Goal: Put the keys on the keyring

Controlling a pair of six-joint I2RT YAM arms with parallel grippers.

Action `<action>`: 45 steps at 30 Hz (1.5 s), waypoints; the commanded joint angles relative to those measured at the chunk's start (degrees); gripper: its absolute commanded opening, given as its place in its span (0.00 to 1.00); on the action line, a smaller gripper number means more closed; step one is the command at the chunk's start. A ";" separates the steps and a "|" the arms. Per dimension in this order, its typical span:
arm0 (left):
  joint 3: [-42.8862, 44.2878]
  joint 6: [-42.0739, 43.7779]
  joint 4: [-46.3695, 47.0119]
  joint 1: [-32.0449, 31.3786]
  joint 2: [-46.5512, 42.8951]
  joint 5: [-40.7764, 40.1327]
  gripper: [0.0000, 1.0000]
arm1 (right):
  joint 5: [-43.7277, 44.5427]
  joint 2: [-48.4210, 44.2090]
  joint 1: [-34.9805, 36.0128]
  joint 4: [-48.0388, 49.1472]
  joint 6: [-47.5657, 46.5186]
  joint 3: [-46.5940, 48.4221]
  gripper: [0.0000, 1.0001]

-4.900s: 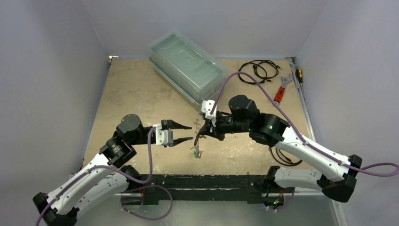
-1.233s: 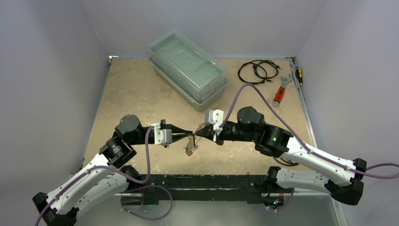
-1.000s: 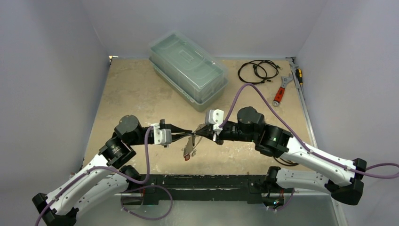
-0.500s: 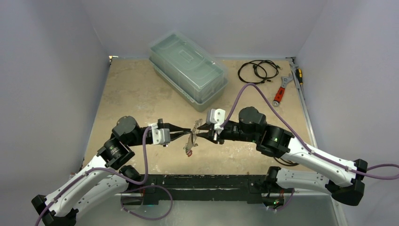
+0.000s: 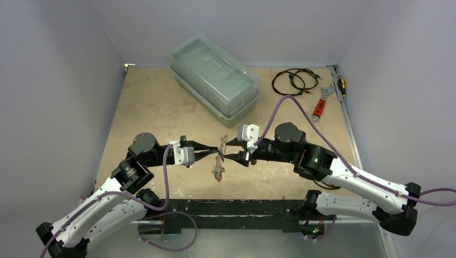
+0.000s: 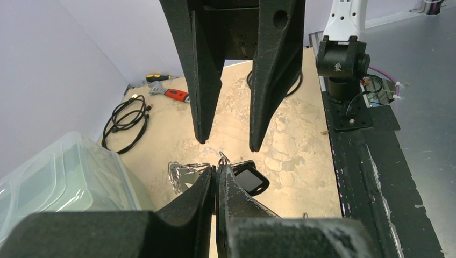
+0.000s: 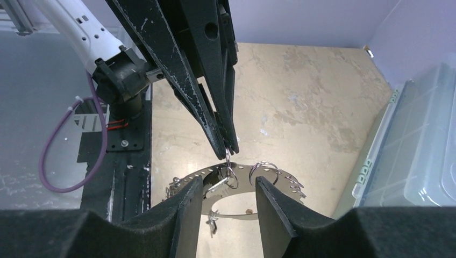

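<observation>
My left gripper (image 5: 218, 154) is shut on the small split ring (image 6: 225, 159) of a key, high above the table's near middle. The keyring (image 7: 242, 171), a silver plate with holes along its rim, hangs from that ring, and more split rings (image 7: 264, 171) sit on it. A black-tagged key (image 6: 248, 181) lies beside the left fingertips. A silver key blade (image 7: 218, 187) and coloured tags (image 5: 218, 172) dangle below. My right gripper (image 7: 228, 185) faces the left one tip to tip. It stands open, both fingers on the same side of the plate.
A clear lidded plastic box (image 5: 215, 80) stands at the back middle. A coiled black cable (image 5: 293, 81), a red-handled wrench (image 5: 320, 105) and a screwdriver (image 5: 341, 85) lie at the back right. The black base rail (image 5: 231, 207) runs along the near edge.
My right gripper has gone from shut to open and let go of the bundle. The keyring with its keys now hangs from the shut left gripper alone. Both arms have shifted only slightly.
</observation>
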 commanded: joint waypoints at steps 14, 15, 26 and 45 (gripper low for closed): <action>0.84 0.37 3.94 0.22 -0.44 1.79 0.00 | -1.28 2.82 0.09 5.05 -0.20 -0.05 0.34; 0.86 0.36 3.94 0.23 -0.44 1.79 0.00 | -1.30 2.91 0.08 5.09 -0.21 -0.04 0.33; 0.83 0.36 4.02 0.17 -0.57 1.79 0.00 | -1.04 3.65 0.07 5.33 -0.52 -0.08 0.13; 0.50 1.35 3.14 0.16 0.10 2.79 0.43 | 1.71 6.30 0.12 -2.72 -2.28 4.57 0.00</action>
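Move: The small wire ring still pinched in the left fingertips sits about 2 cm to the right hand's left and 1 cm below it, level fore and aft, in front of its half-open fingers. The metal keyring plate hangs some 2 cm back, 2 cm left and 5 cm below the right hand; the paired rings on the plate's far end are about 4 cm ahead, 2 cm left and 3 cm down. For the left hand, the wire ring is right at its fingertips. Leftward, easing down slightly, the right hand slides about 1.5 cm to the wire ring and shuts its fingers on it while the left hand stays in place, holding. The left fingers then open to nearly half and let go, and the right hand sinks nearly 3 cm more with the ring, its fingers tipping a few degrees downward. ##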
